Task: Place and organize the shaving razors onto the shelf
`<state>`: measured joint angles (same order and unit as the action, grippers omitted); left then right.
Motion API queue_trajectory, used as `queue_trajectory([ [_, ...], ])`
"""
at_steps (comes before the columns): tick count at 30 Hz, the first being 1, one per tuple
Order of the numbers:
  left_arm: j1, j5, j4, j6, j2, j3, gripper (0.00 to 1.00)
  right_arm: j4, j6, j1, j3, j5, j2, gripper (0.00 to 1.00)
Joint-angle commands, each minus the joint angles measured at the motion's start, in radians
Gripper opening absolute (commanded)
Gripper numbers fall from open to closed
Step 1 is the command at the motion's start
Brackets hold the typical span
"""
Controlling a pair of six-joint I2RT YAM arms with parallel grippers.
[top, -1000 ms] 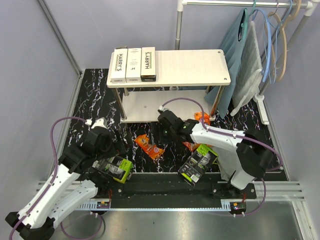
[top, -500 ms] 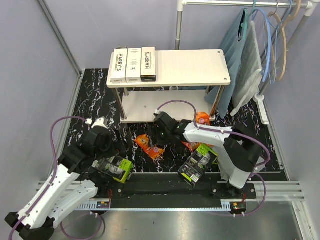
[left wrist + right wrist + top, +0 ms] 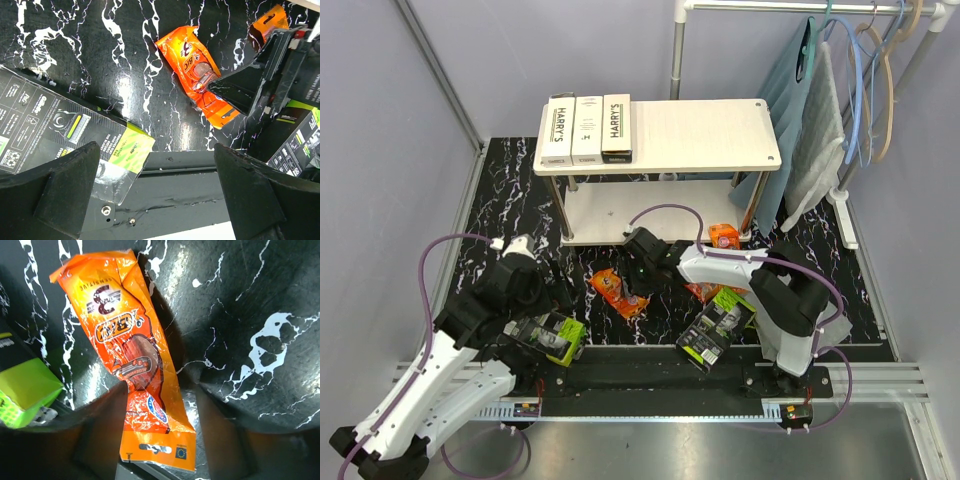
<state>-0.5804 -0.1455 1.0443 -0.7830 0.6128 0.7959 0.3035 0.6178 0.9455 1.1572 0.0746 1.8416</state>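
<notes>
Three long white HARRY'S boxes (image 3: 586, 128) lie side by side on the left end of the shelf's top board (image 3: 705, 133). A glossy orange razor pack (image 3: 120, 325) lies on the black marbled floor, also seen from above (image 3: 613, 290) and from the left wrist (image 3: 192, 70). My right gripper (image 3: 160, 387) is low over it and open, one finger on each side of its hanger end; the left finger touches its edge. My left gripper (image 3: 162, 170) hangs wide open and empty above the black base rail, beside a black-and-lime blister pack (image 3: 65, 132).
A second blister pack (image 3: 717, 327) lies by the right arm's base, with two more orange packs (image 3: 724, 236) (image 3: 702, 292) near the shelf's right leg. A clothes rail with hangers and grey cloths (image 3: 820, 130) stands at the back right. The shelf's lower board (image 3: 610, 215) is bare.
My right gripper has lowered onto the orange pack, its jaws narrowing around it. The left arm has not moved.
</notes>
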Motion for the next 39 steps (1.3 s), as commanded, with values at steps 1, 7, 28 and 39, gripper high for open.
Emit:
queue_trajectory([
  [1, 0.002, 0.021, -0.043, 0.007, -0.015, -0.004, 0.99, -0.024, -0.001, 0.009, 0.022, 0.033, 0.013, 0.51],
  [7, 0.002, 0.023, -0.043, 0.005, -0.016, -0.007, 0.99, -0.049, 0.008, 0.009, 0.012, 0.060, 0.031, 0.42],
  [28, 0.002, 0.026, -0.043, 0.001, -0.024, -0.017, 0.99, -0.066, 0.007, 0.009, 0.004, 0.091, 0.016, 0.00],
  [39, 0.001, 0.029, -0.046, -0.001, -0.019, -0.029, 0.99, -0.043, 0.020, 0.010, -0.025, 0.093, -0.087, 0.00],
])
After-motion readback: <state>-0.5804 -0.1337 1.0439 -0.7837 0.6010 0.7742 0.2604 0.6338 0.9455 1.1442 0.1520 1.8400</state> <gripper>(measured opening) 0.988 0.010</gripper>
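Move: The orange razor pouch at the right hand's fingertips has its middle about 3 cm left of that hand, 1 cm ahead and 2 cm below. A second orange pouch lies some 12 cm right and 3 cm ahead; one black-green box sits roughly 19 cm left and 9 cm back, another 19 cm right and 9 cm back, all on the table. From the left hand, the first pouch is about 7 cm ahead, 11 cm right and 15 cm below. Leftwards and a touch back, the right hand creeps only about 1.5 cm, dipping slightly to the first pouch as the part-open fingers shut. They pinch a fold of its orange wrapper near the waist, on the side of the hang-hole end; the hand then holds there, just starting to rise, with the wrist barely tilting. ##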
